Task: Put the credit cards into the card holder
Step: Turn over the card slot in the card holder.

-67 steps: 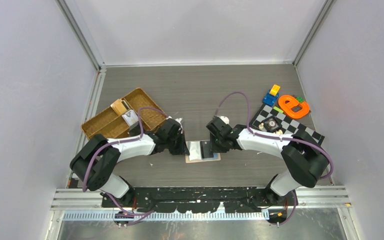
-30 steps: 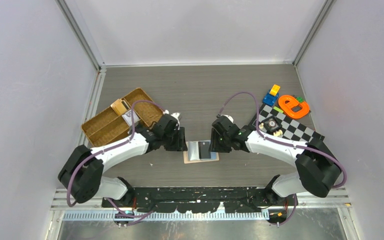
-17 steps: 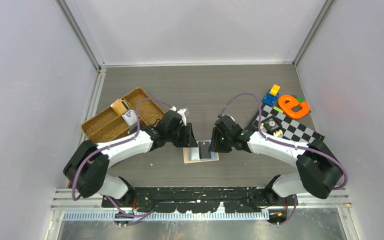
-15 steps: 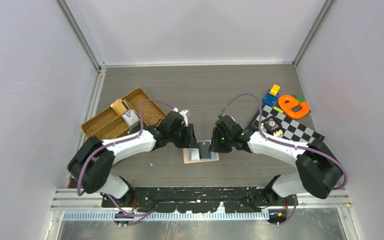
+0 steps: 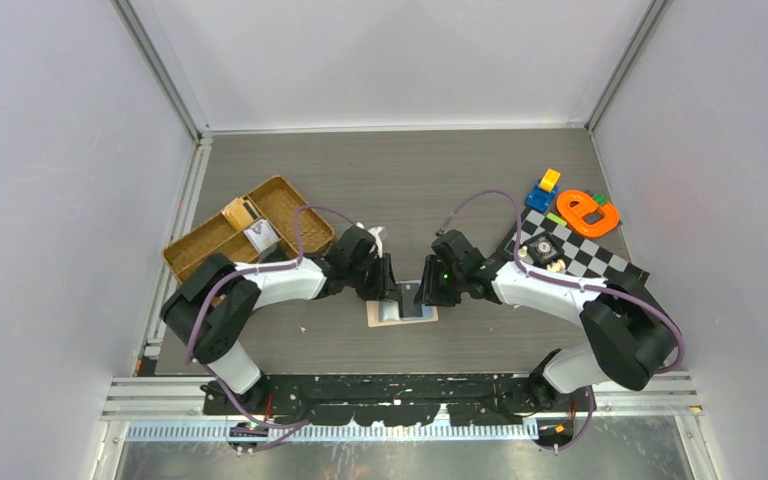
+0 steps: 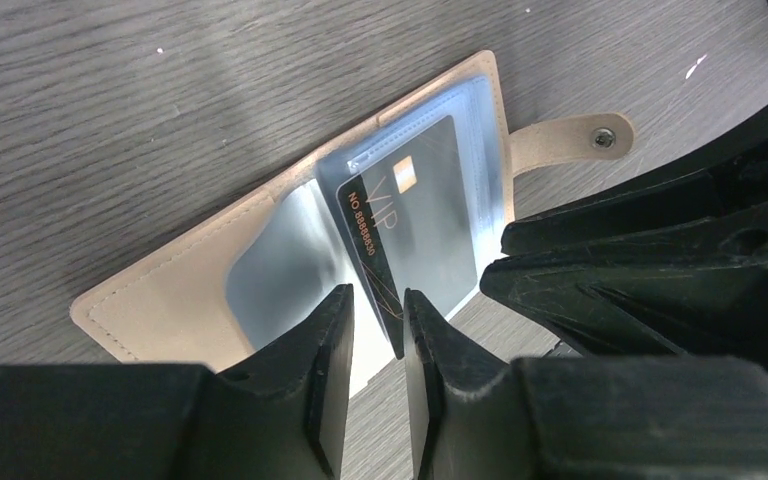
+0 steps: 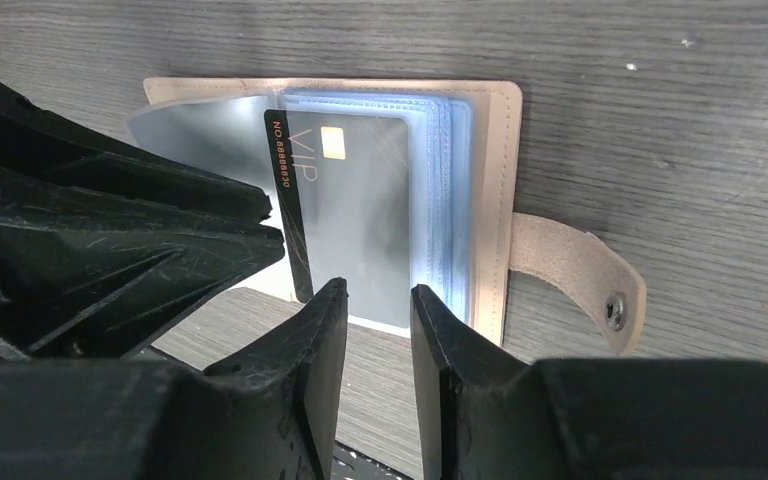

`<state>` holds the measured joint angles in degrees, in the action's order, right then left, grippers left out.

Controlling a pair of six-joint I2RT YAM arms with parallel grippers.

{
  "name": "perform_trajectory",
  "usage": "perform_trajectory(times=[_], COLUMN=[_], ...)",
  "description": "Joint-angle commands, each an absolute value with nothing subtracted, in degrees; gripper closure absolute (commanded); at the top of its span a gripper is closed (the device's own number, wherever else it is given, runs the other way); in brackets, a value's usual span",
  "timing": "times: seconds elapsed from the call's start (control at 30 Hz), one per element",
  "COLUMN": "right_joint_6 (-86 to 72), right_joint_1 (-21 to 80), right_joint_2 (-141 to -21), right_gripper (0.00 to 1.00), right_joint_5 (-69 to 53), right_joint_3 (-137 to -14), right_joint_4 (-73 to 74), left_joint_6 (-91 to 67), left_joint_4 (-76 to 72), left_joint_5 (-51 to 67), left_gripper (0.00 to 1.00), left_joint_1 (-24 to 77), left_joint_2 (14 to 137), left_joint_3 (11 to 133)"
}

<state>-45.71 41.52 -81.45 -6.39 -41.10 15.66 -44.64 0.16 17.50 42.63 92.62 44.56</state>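
Observation:
The card holder is a peach-beige wallet lying open on the table, with its snap tab out to one side. It also shows in the right wrist view. A grey-blue credit card with a dark band, orange "VIP" lettering and a gold chip lies on the stack of clear pockets, partly tucked in; it shows in the right wrist view too. My left gripper is narrowly open, with the card's dark corner between its fingertips. My right gripper is narrowly open and empty over the card's near edge. No second card is clearly visible.
A brown wicker tray with small items stands at the left. A checkered mat with an orange toy and a blue-yellow block lies at the right. Grey walls enclose the table. The two grippers nearly touch over the wallet.
My left gripper has moved right, up to the wallet's left side. My right gripper has shifted slightly and stays at the wallet's right side. The wallet has stayed open.

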Motion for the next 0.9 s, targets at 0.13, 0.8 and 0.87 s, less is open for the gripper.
perform_trajectory(times=[0.13, 0.8, 0.87], right_joint_6=[-46.0, -46.0, -46.4], right_joint_1=[41.3, 41.4, 41.4], right_joint_2=[-82.9, -85.5, -85.6], right_gripper=[0.67, 0.68, 0.68], right_joint_5=[-6.3, -5.5, -6.3], right_joint_3=[-41.1, -41.0, -40.8], right_joint_4=[13.4, 13.9, 13.2], left_joint_6=[-44.7, -45.7, -45.8], left_joint_4=[-2.6, -4.1, -4.5], left_joint_5=[18.7, 18.4, 18.5], left_gripper=[0.8, 0.98, 0.99], left_joint_1=[42.7, 42.7, 42.7], left_joint_2=[94.4, 96.1, 96.1], left_joint_3=[44.1, 41.9, 41.6])
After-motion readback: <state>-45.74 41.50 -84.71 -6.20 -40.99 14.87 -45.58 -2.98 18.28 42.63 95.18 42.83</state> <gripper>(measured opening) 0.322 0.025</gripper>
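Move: The card slot with the grey VIP card lies just under both hands, about 2 cm below them: its middle some 3 cm to the left hand's right and 1 cm ahead, and some 3 cm to the right hand's left and 2 cm ahead. The clear page already turned over lies about 4 cm to the left hand's left and 1 cm ahead. The snap strap is roughly 7 cm to the right hand's right, level with it. The VIP card slot is worked from both edges. The left hand sinks about 1.5 cm onto its left edge, at the card's black stripe, and shuts its fingers there, seeming to pinch that edge. The right hand sinks about as far over the slot's free right edge, its fingers staying partly open, and then holds there, one finger on each side of the edge. ##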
